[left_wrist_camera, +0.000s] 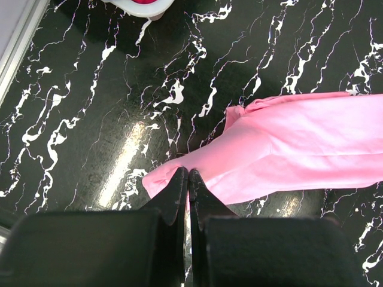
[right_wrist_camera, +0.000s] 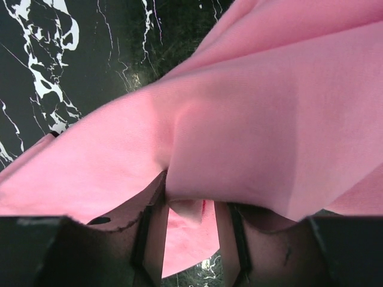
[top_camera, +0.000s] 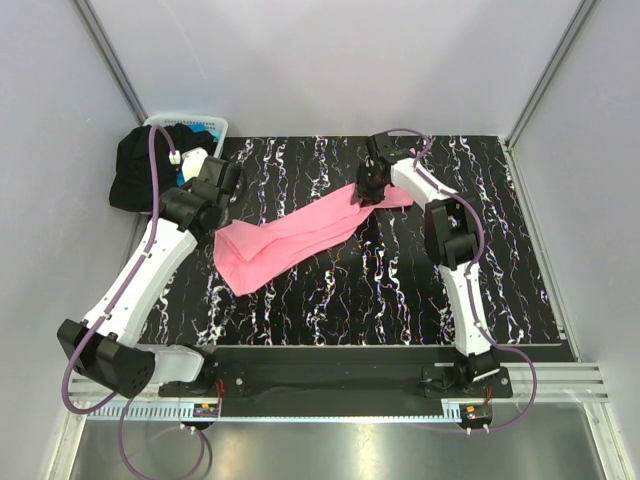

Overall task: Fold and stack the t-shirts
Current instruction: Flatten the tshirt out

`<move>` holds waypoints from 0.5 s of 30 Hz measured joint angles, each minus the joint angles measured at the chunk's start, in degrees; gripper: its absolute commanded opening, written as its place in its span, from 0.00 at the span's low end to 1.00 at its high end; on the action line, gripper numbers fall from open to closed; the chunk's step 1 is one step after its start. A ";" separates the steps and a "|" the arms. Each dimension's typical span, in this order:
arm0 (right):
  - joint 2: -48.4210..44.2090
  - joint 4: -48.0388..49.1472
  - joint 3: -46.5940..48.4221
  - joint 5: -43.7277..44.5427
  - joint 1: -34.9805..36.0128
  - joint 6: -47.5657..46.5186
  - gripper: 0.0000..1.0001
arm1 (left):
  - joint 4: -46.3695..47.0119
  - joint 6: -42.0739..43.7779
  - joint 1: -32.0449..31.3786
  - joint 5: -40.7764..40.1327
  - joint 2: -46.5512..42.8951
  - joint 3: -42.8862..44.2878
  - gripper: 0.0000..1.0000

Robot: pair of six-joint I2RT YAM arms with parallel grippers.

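A bright pink t-shirt (top_camera: 300,232) lies stretched in a long diagonal band across the black marbled table. My left gripper (top_camera: 216,222) is shut on nothing, high above its lower left end; in the left wrist view the closed jaws (left_wrist_camera: 187,173) hang over the pink edge (left_wrist_camera: 299,149). At the upper right end my right gripper (top_camera: 368,188) stands open. Pink cloth (right_wrist_camera: 239,107) drapes over its fingertips and a loose fold hangs between them (right_wrist_camera: 191,206). A black t-shirt (top_camera: 138,170) hangs over the basket at the back left.
A white slotted basket (top_camera: 215,128) stands at the table's back left corner, its rim (left_wrist_camera: 140,7) showing in the left wrist view. Grey walls close in the table (top_camera: 400,300) on three sides. The arms' bases sit along the near edge.
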 measured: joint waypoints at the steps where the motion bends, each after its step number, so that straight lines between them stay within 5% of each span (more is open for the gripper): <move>1: -0.20 0.35 -0.42 0.07 0.00 -0.02 0.39 | 0.00 0.00 0.00 0.04 0.00 0.00 0.00; 15: -12.39 4.85 -11.96 5.75 0.00 -0.42 0.40 | 0.11 -0.81 0.00 0.07 -0.33 -0.20 0.00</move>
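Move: The right hand's half-open fingers are in the t-shirt's raised fold, which lies right at the hand point, about 1 cm below it. The t-shirt's right end lies some 10 cm to the right and 1 cm farther out. Its left end is roughly 31 cm to the left and 16 cm nearer the base, both ends on the table. From the waiting left hand, the fold lies about 21 cm ahead, 32 cm to the right and 22 cm below. Upward, after first easing back and to the right, the right hand draws out of the t-shirt's raised fold: about 5 cm up, some 2 cm right and 1 cm back, quickening as it rises. Its fingers stay half open and come free of the cloth, swinging slightly forward by 5 to 10 degrees. ##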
